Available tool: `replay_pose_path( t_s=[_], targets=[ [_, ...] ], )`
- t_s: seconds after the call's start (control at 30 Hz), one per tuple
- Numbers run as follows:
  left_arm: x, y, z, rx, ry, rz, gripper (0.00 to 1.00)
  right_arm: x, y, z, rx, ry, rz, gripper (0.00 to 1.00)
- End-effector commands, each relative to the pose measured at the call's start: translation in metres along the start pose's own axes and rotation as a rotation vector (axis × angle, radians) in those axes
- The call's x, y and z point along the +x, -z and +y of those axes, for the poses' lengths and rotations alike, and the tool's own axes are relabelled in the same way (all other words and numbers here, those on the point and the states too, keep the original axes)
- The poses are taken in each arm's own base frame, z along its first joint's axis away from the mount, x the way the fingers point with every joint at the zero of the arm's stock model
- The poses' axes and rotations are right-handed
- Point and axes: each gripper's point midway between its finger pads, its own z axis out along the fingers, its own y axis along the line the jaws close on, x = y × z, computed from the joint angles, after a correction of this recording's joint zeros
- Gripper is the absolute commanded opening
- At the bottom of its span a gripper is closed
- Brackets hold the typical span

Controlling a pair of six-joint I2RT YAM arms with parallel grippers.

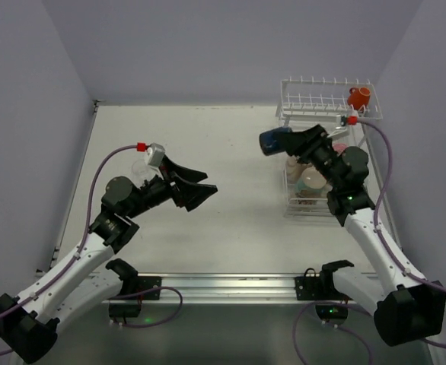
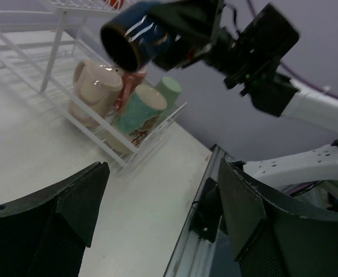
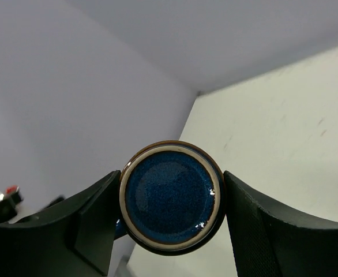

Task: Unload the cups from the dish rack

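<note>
My right gripper (image 1: 286, 140) is shut on a small dark blue cup (image 1: 270, 141), held on its side in the air left of the dish rack (image 1: 326, 103). In the right wrist view the cup's round base (image 3: 171, 196) fills the gap between the two fingers. An orange-red cup (image 1: 358, 96) sits on the rack's upper shelf. The lower tier holds a pale pink cup (image 2: 97, 86), a red-pink one (image 2: 131, 83), a patterned pale teal one (image 2: 140, 112) and a light green one (image 2: 169, 88). Over the table's middle, my left gripper (image 1: 202, 190) is open and empty, facing the blue cup (image 2: 137, 37).
The white table (image 1: 230, 152) is walled at the back and on both sides. A metal rail (image 1: 223, 285) with both arm bases runs along the near edge. The rack stands tight in the back right corner, its lower tier (image 1: 291, 209) reaching forward beside my right arm.
</note>
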Motion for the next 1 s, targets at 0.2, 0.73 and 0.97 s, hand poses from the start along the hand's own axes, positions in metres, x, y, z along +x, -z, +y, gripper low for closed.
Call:
replay_pose_path(
  t_s=[0.2,0.73,0.97],
  targets=[
    [-0.014,-0.012,-0.025,0.173,0.364,-0.124,0.8,0.084,0.051,0.102,-0.503,-0.195,0.207,0.24],
    [-0.004,-0.021,-0.028,0.203,0.445,-0.106,0.69,0.141,0.041,0.116,-0.574,-0.248,0.333,0.24],
    [0.002,-0.018,-0.025,0.19,0.461,-0.102,0.65,0.14,0.03,0.109,-0.525,-0.215,0.277,0.24]
  ],
)
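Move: The blue cup is already in the right gripper; it is bound for the left gripper, about 21 cm left of the right hand, 13 cm back and 3 cm lower. From the right hand, the teal cup in the rack is roughly 5 cm ahead, 14 cm right and 26 cm below; the cream mug is 13 cm ahead, 10 cm right and as low. The blue cup lies some 14 cm ahead of the left hand, 19 cm right and 3 cm above. The blue cup, still gripped by its base end, is swept by the right hand about 14 cm left and 12 cm back, slightly down, away from the rack, swinging some 35 degrees counter-clockwise so its rim faces the left gripper. The left hand tilts and rolls about 20 degrees, edges 2 cm right to meet the cup, then narrows its fingers onto both sides of the rim end while the right keeps its hold. ##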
